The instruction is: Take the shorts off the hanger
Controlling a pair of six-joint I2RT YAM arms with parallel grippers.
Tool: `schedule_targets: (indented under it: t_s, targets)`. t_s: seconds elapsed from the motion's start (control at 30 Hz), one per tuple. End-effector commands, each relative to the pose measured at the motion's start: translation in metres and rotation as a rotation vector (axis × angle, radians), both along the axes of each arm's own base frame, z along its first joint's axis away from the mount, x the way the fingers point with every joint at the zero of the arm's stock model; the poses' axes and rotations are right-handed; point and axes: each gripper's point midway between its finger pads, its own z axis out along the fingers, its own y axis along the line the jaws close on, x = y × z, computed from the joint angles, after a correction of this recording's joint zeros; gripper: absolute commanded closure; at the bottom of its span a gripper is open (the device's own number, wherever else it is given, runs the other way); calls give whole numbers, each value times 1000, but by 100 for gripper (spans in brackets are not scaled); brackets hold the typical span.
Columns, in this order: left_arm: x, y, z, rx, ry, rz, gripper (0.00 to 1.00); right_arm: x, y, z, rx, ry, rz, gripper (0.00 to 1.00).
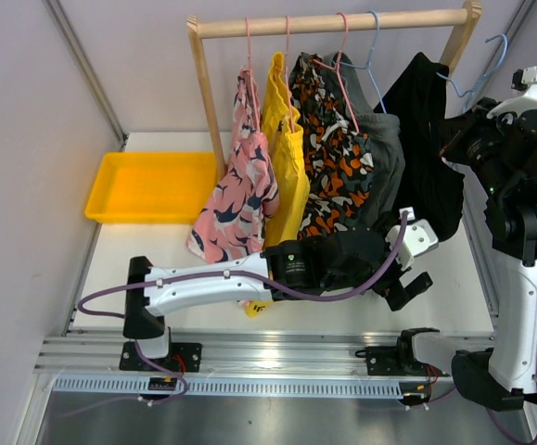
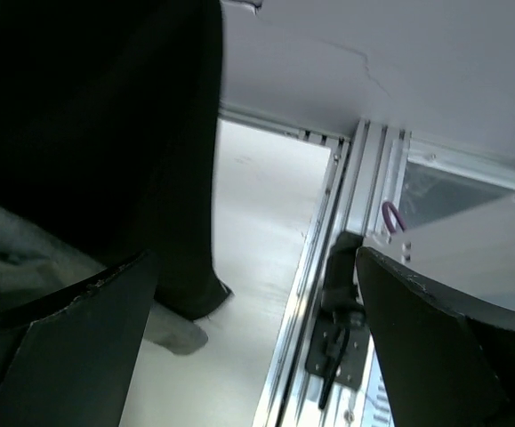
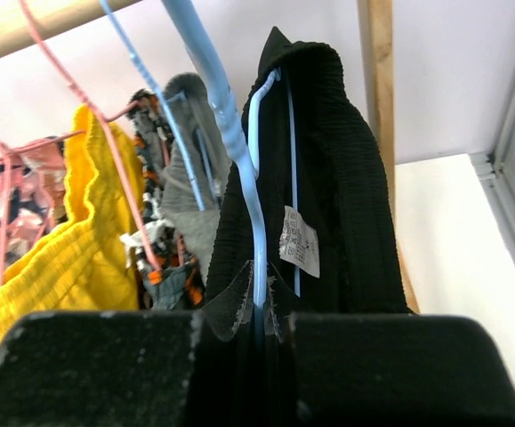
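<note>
Five pairs of shorts hang at a wooden rack: pink shark-print (image 1: 240,190), yellow (image 1: 288,167), camouflage (image 1: 338,171), grey (image 1: 389,153) and black (image 1: 428,148). The black shorts (image 3: 328,169) sit on a blue hanger (image 1: 492,63) whose hook is off to the right of the rod. My right gripper (image 3: 259,307) is shut on that blue hanger's wire (image 3: 239,151), seen from above as the right gripper (image 1: 452,144) beside the black shorts. My left gripper (image 1: 415,264) stands open low under the black shorts' hem (image 2: 106,133). Nothing lies between the left gripper's fingers (image 2: 61,356).
The rack's wooden rod (image 1: 333,23) spans the back, with an upright post (image 1: 208,93) at the left. A yellow tray (image 1: 152,185) lies on the table left of the rack. An aluminium rail (image 2: 328,267) runs along the table's right side.
</note>
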Motion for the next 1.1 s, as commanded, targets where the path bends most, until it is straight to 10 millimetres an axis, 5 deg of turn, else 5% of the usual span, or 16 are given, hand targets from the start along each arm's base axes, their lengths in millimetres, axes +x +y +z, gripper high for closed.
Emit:
schedule_targets:
  t_s: [0.0,0.27,0.5,0.57,0.6,0.67,0.7,0.77,0.8,0.87,0.9,1.07]
  targets:
    - [16,-13,33,-113,-54,61,1,-12,13,21,43,-70,69,100]
    - [29,-33,12,-105,-60,103,4,-29,22,38,72,-101,122,100]
    - [50,-39,-8,-116,-54,183,65,-37,25,47,87,-115,143,100]
    - [53,-36,-7,-126,-57,208,92,-36,24,46,90,-110,138,100]
    - [54,-34,-11,-120,-52,218,100,-37,24,45,88,-110,136,100]
    - [51,-28,-1,-151,-42,217,100,-35,23,43,85,-103,128,100]
    - [45,-24,-14,-128,-38,210,100,-34,22,42,85,-100,122,100]
    - [34,-12,4,-181,-30,205,100,-32,18,40,78,-97,101,100]
    - [17,-8,-23,-146,-18,185,100,-30,17,39,73,-95,93,100]
    - [-3,3,-16,-184,-8,170,100,-29,13,38,66,-92,70,100]
    - [-26,13,-73,-78,-1,151,100,-26,11,38,59,-89,59,100]
    - [-102,35,-141,11,77,75,100,-18,5,34,49,-75,26,100]
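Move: The left hand, open and pointing right, has the near lower edge of the black shorts about 4 cm ahead, 4 cm to its right and 3 cm below. From this hand, the grey shorts hang about 12 cm ahead and 6 cm left, the camo shorts some 14 cm ahead and 13 cm left. The blue hanger in the right hand's grip is roughly 20 cm ahead, 3 cm right and 16 cm up. From the right hand, that black edge lies around 15 cm back, 1 cm left and 19 cm below. The left hand eases about 4 cm each forward, right and down to the hanging lower edge of the black shorts and closes from wide open, pinching the cloth, then tugs it back towards the bases by about 10 cm, with some 6 cm of travel left and 6 cm down. Meanwhile the right hand keeps its grip on the blue hanger and holds it up against the pull, drawing it back only some 2 cm before dipping slightly at the end. ##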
